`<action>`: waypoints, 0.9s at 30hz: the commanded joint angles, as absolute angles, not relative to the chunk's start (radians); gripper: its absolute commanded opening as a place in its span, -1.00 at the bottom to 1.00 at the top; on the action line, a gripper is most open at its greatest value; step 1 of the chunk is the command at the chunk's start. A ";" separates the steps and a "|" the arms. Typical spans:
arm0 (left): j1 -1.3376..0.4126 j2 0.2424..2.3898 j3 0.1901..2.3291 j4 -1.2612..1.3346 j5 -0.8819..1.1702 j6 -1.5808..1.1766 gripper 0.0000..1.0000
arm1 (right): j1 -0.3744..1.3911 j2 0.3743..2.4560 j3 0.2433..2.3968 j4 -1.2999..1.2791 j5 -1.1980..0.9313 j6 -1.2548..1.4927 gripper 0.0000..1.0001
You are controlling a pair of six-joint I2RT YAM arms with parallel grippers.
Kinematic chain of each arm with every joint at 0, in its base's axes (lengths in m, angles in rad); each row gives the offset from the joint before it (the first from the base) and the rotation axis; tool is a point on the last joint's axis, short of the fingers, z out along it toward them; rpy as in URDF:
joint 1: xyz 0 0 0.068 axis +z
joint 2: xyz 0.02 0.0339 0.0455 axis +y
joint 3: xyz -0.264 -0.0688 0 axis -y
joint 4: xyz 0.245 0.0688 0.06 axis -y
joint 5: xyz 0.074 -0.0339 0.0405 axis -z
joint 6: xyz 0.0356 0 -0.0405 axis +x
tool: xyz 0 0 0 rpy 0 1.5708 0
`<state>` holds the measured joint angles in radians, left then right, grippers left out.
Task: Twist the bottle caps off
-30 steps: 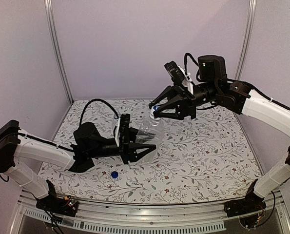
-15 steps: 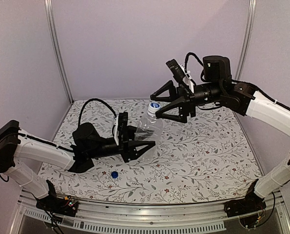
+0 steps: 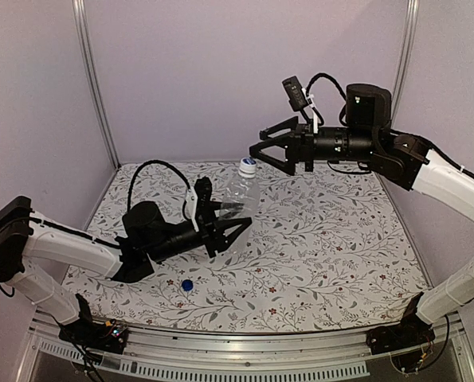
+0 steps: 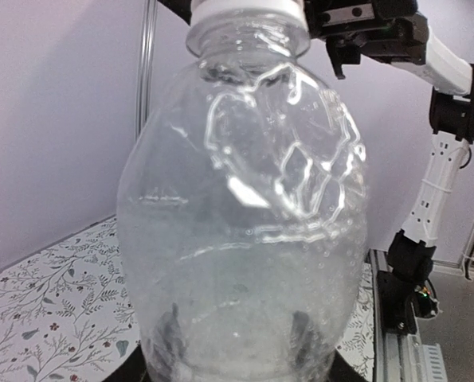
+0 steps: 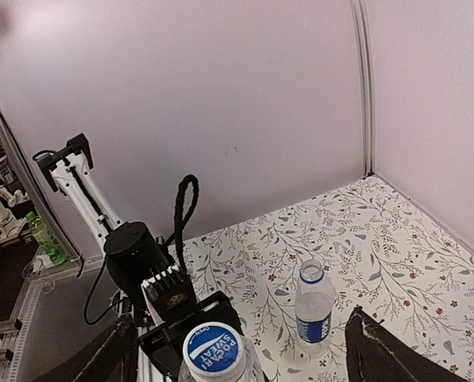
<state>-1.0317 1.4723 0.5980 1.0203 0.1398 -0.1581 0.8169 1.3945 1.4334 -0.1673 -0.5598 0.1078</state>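
My left gripper [image 3: 230,219] is shut on the lower part of the plain clear bottle [image 3: 241,191] and holds it tilted above the table. In the left wrist view the bottle [image 4: 244,239] fills the frame, and the fingers [image 4: 170,334] show dark through it. Its whitish cap with blue [image 3: 247,165] sits on the neck. My right gripper [image 3: 256,141] is open, just right of that cap and apart from it. The right wrist view looks down on the cap [image 5: 213,350] between the spread fingers [image 5: 380,350]. A solid blue cap [image 3: 187,285] lies on the table.
A blue-labelled bottle [image 5: 315,306] stands uncapped on the floral table cover [image 3: 340,255]. Purple walls with metal posts [image 3: 93,87] close in the back and sides. The left arm's black cable [image 3: 153,169] loops above the table.
My right gripper opened, let go of the cap and drew back up and to the right. The left gripper turned the bottle more upright.
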 commanded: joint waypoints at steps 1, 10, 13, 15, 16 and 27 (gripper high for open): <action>-1.060 1.454 0.628 0.987 0.020 -0.111 -0.11 | 0.866 1.418 1.487 -0.173 -0.327 0.188 0.76; -1.093 1.454 0.646 0.953 -0.106 -0.057 -0.09 | 0.910 1.479 1.531 -0.227 -0.255 0.222 0.66; -1.099 1.453 0.649 0.947 -0.126 -0.047 -0.09 | 0.918 1.492 1.534 -0.238 -0.244 0.225 0.59; -1.102 1.451 0.650 0.946 -0.135 -0.045 -0.09 | 0.923 1.500 1.532 -0.242 -0.241 0.228 0.55; -1.102 1.451 0.650 0.945 -0.140 -0.043 -0.09 | 0.925 1.502 1.530 -0.243 -0.242 0.228 0.51; -1.107 1.450 0.650 0.933 -0.187 -0.035 -0.09 | 0.930 1.500 1.505 -0.231 -0.276 0.232 0.01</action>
<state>-1.0885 1.4719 0.6243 0.9405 -0.1520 -0.0513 0.9230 1.5002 1.5059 -0.2359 -0.2680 0.2276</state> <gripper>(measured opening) 0.458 0.522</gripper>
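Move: The white, blue-topped cap on the bottle in the left hand is about 3 cm to the left of the open right hand, 3 cm below it and roughly 1 cm back. An already opened bottle stands some 11 cm ahead of the right hand, 20 cm to its left and 31 cm below. The loose blue cap lies about 5 cm back, 22 cm left and 40 cm below. From the left hand the white cap is about 12 cm up, 1 cm forward and 1 cm right. The right hand, fingers wide, reaches left and forward and then sinks, some 5 cm in all, turning about 10 degrees clockwise with its fingers tipping slightly down, until the fingers straddle the white cap, and it closes them to about half open without a clear grip yet. The left hand keeps its hold on the clear bottle and carries it about 2.5 cm forward while swinging some 15 degrees counter-clockwise, easing to a near stop under the right hand. ##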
